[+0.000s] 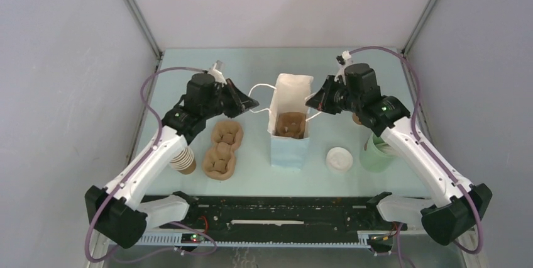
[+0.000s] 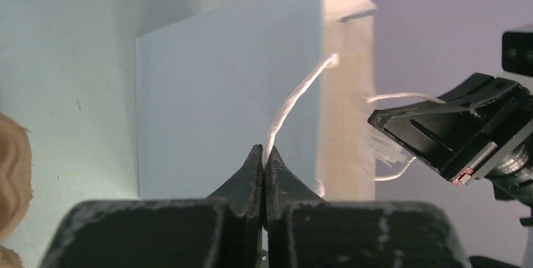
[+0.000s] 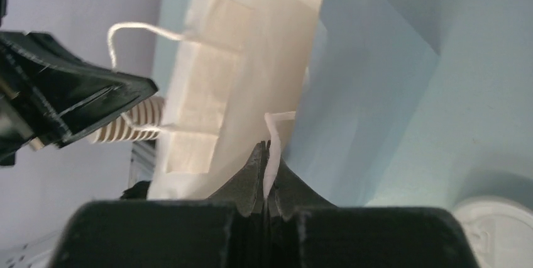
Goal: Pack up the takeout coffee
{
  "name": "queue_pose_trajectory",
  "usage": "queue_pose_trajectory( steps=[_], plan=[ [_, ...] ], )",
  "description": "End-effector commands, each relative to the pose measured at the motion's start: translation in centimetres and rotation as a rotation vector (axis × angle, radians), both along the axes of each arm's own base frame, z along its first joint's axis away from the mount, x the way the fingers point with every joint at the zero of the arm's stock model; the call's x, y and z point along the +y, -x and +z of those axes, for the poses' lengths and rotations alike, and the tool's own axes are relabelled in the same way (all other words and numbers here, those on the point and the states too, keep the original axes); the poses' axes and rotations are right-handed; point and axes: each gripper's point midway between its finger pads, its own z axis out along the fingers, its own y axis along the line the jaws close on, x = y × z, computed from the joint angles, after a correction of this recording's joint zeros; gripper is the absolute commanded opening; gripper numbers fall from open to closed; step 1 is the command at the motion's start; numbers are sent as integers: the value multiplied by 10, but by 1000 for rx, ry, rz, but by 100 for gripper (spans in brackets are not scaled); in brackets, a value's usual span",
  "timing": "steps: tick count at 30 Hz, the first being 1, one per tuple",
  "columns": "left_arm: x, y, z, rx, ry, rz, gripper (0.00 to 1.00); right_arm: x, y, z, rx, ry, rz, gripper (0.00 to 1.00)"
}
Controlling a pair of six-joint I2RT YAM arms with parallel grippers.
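A pale blue paper bag (image 1: 289, 152) stands upright at mid-table, mouth open, with a brown pulp carrier (image 1: 292, 125) inside. My left gripper (image 1: 251, 106) (image 2: 264, 152) is shut on the bag's left white string handle (image 2: 295, 95). My right gripper (image 1: 310, 102) (image 3: 268, 149) is shut on the right string handle (image 3: 274, 124). Both handles are drawn outward from the bag (image 2: 220, 98) (image 3: 368, 92). Of the takeout coffee, only a brown sliver (image 1: 357, 119) shows behind my right forearm.
One empty two-cup pulp carrier lies left of the bag. A nested stack of brown cups (image 1: 184, 160) lies under my left forearm. A white lid (image 1: 339, 159) and a pale green cup with sticks (image 1: 376, 153) sit to the right.
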Motion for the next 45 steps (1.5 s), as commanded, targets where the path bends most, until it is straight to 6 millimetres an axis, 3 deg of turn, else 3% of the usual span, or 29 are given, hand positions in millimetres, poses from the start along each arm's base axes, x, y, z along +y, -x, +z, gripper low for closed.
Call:
queue_pose_trajectory(
  steps=[1, 7, 10, 13, 17, 22, 27, 32, 35, 41, 45],
  plan=[
    [2, 15, 93, -309, 57, -84, 0, 20, 13, 84, -261, -145, 133, 0],
    [7, 40, 153, -536, 71, -154, 0, 31, 33, 132, -469, -170, 257, 0],
    [11, 54, 165, -643, 58, -172, 0, 37, 51, 150, -577, -175, 351, 0],
    [11, 61, 160, -684, 52, -178, 0, 48, 69, 158, -653, -177, 442, 0],
    [11, 54, 147, -632, 41, -151, 0, 51, 62, 156, -654, -164, 403, 0],
    [34, 22, 132, -518, -91, 19, 0, 47, 35, 149, -617, -148, 300, 0],
    [30, 4, 116, -442, -121, 26, 0, 35, 2, 120, -471, -141, 205, 0],
    [29, -6, 99, -391, -132, 24, 0, 24, -3, 84, -308, -96, 171, 2],
    [31, -10, 99, -392, -137, 26, 0, 18, 8, 75, -251, -43, 195, 16],
    [31, -17, 91, -380, -170, -6, 0, -21, 47, 80, -247, 135, 217, 68],
    [26, -15, 85, -369, -168, -60, 0, -53, 75, 102, -323, 206, 191, 83]
  ],
)
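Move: Each hand already pinches one handle of the paper bag; the bag's middle is about 10 cm right of the left hand and 5 cm left of the right hand, level ahead with both and some 12 cm below. A spare brown carrier lies about 12 cm left of the left hand, level ahead, and a white lid some 12 cm right of the right hand and 3 cm back, both roughly 22 cm lower. Both hands, still pinching the handles, rise about 15 cm, sink halfway; the right opens and draws back, releasing. ##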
